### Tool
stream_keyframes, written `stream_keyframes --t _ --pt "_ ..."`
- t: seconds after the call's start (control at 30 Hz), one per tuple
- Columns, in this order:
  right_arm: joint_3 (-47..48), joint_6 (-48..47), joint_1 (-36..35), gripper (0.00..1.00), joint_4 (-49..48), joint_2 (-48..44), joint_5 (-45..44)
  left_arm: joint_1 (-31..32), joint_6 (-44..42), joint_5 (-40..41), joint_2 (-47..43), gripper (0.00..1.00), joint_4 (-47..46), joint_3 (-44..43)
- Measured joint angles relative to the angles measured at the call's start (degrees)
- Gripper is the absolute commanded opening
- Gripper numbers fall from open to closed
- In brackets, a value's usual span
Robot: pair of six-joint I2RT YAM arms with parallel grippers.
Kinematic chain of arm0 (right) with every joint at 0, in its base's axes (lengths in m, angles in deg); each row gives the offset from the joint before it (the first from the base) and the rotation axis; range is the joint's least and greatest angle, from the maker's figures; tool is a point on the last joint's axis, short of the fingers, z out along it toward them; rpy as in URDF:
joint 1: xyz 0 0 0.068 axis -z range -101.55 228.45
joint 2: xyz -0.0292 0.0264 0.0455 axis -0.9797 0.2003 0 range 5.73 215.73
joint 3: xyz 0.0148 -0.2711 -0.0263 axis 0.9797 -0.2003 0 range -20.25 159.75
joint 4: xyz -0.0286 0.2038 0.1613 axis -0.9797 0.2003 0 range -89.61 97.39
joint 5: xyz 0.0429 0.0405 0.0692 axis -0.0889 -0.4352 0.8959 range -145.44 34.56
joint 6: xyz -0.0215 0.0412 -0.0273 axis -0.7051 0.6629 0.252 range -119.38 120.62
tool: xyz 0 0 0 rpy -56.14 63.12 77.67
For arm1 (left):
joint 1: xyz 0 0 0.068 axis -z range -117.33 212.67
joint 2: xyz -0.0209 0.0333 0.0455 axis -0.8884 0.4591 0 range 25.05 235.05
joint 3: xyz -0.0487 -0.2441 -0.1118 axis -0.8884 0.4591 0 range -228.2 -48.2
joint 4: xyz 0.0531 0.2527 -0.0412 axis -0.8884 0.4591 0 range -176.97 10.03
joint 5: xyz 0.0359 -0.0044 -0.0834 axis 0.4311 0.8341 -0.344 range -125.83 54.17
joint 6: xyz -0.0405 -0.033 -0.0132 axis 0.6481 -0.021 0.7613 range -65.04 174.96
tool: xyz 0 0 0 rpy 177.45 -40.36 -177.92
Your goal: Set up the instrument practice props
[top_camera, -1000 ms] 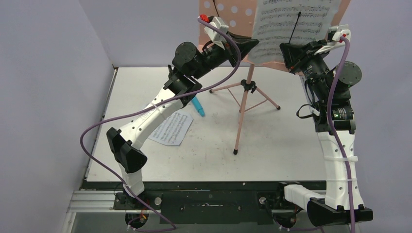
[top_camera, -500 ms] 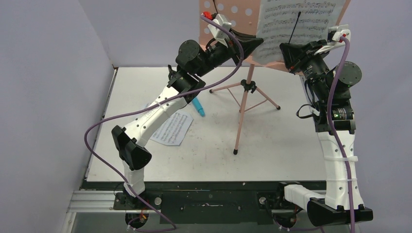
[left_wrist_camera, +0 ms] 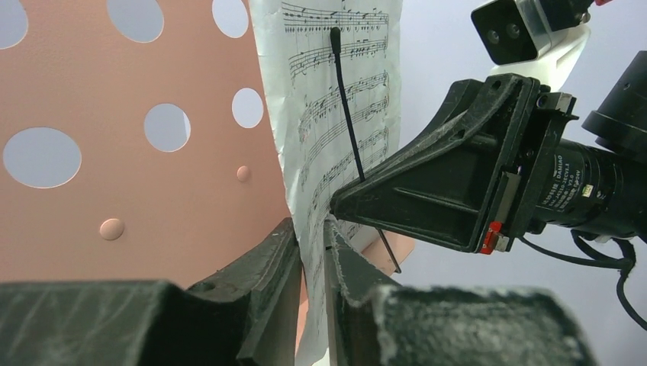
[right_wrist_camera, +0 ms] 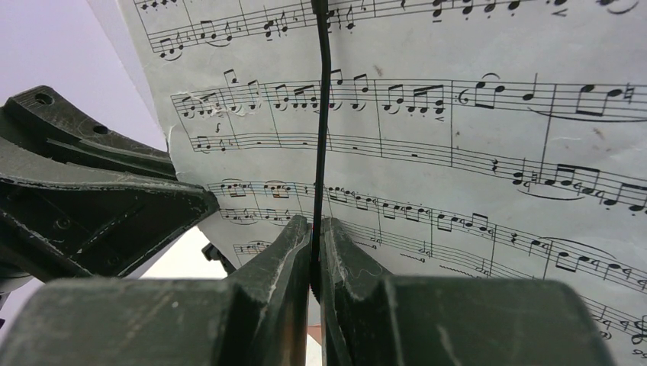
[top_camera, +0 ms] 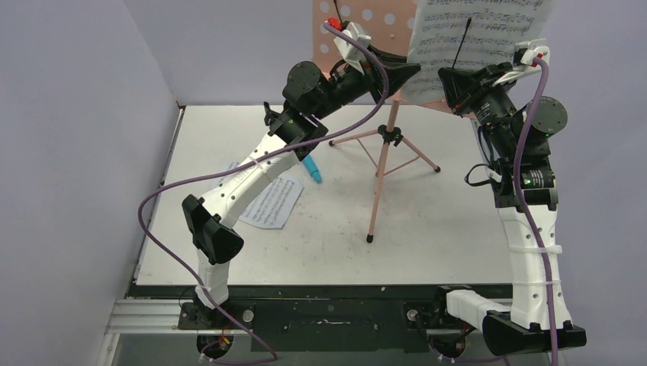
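The pink perforated music stand (top_camera: 357, 27) stands on its tripod legs (top_camera: 379, 164) at the back of the table. A white sheet-music page (top_camera: 477, 34) leans on its desk. My left gripper (top_camera: 414, 71) is just opening at the page's lower left edge, as the left wrist view shows (left_wrist_camera: 311, 229). My right gripper (top_camera: 445, 78) is shut on the stand's thin black wire page holder (right_wrist_camera: 322, 114), in front of the page (right_wrist_camera: 473, 152). A second page (top_camera: 268, 200) and the bright blue microphone (top_camera: 312, 168) lie on the table under my left arm. The black mic stand is out of view.
The grey table (top_camera: 442, 221) is walled at the left and back. The stand's front leg tip (top_camera: 369, 239) reaches toward mid-table. The two grippers sit close together at the stand's desk, the right one showing in the left wrist view (left_wrist_camera: 435, 183).
My left arm has moved right, carrying the page's edge across the stand's desk. My right arm has stayed still on the wire.
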Motion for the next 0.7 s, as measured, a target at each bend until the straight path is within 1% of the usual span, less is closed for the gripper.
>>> stream_keyframes --t 0.13,0.23,0.27,0.33,0.4,0.47,0.7 --pt "0.0 0.0 0.0 0.05 0.0 0.0 0.0 0.1 0.0 -0.1 0.0 0.37 0.0 0.0" --pt "0.0 0.0 0.0 0.05 0.0 0.0 0.0 0.1 -0.1 -0.1 0.0 0.49 -0.2 0.2" --pt "0.0 0.0 0.0 0.05 0.0 0.0 0.0 0.1 -0.1 0.0 -0.2 0.53 -0.5 0.9" --pt "0.0 0.0 0.0 0.05 0.0 0.0 0.0 0.1 -0.1 0.1 -1.1 0.64 -1.2 3.3" --pt "0.0 0.0 0.0 0.05 0.0 0.0 0.0 0.1 -0.1 0.3 -2.5 0.74 -1.6 6.6" --pt "0.0 0.0 -0.1 0.05 0.0 0.0 -0.1 0.1 -0.1 0.6 -4.1 0.78 -2.2 9.9" --pt "0.0 0.0 -0.4 0.05 0.1 -0.2 -0.7 0.1 0.6 1.1 -14.1 0.84 -10.3 26.0"
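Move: The music sheet's left edge is still between the left hand's barely parted fingers. The sheet's middle lies about 10 cm to that hand's right, 4 cm ahead and 8 cm higher, the tray's lip some 6 cm below. The right wire clip is roughly 5 cm to its right, level ahead. From the right hand, already closed on that clip, the sheet's middle is about 5 cm right, 4 cm ahead and 8 cm up. In place at first, the left hand spreads its fingers wide and lets go of the sheet's left edge; it then sinks about 4 cm and, still low, draws off to the left and back by some 3 cm each way, hardly turning. The right hand stays put, still pinching the right wire clip. ##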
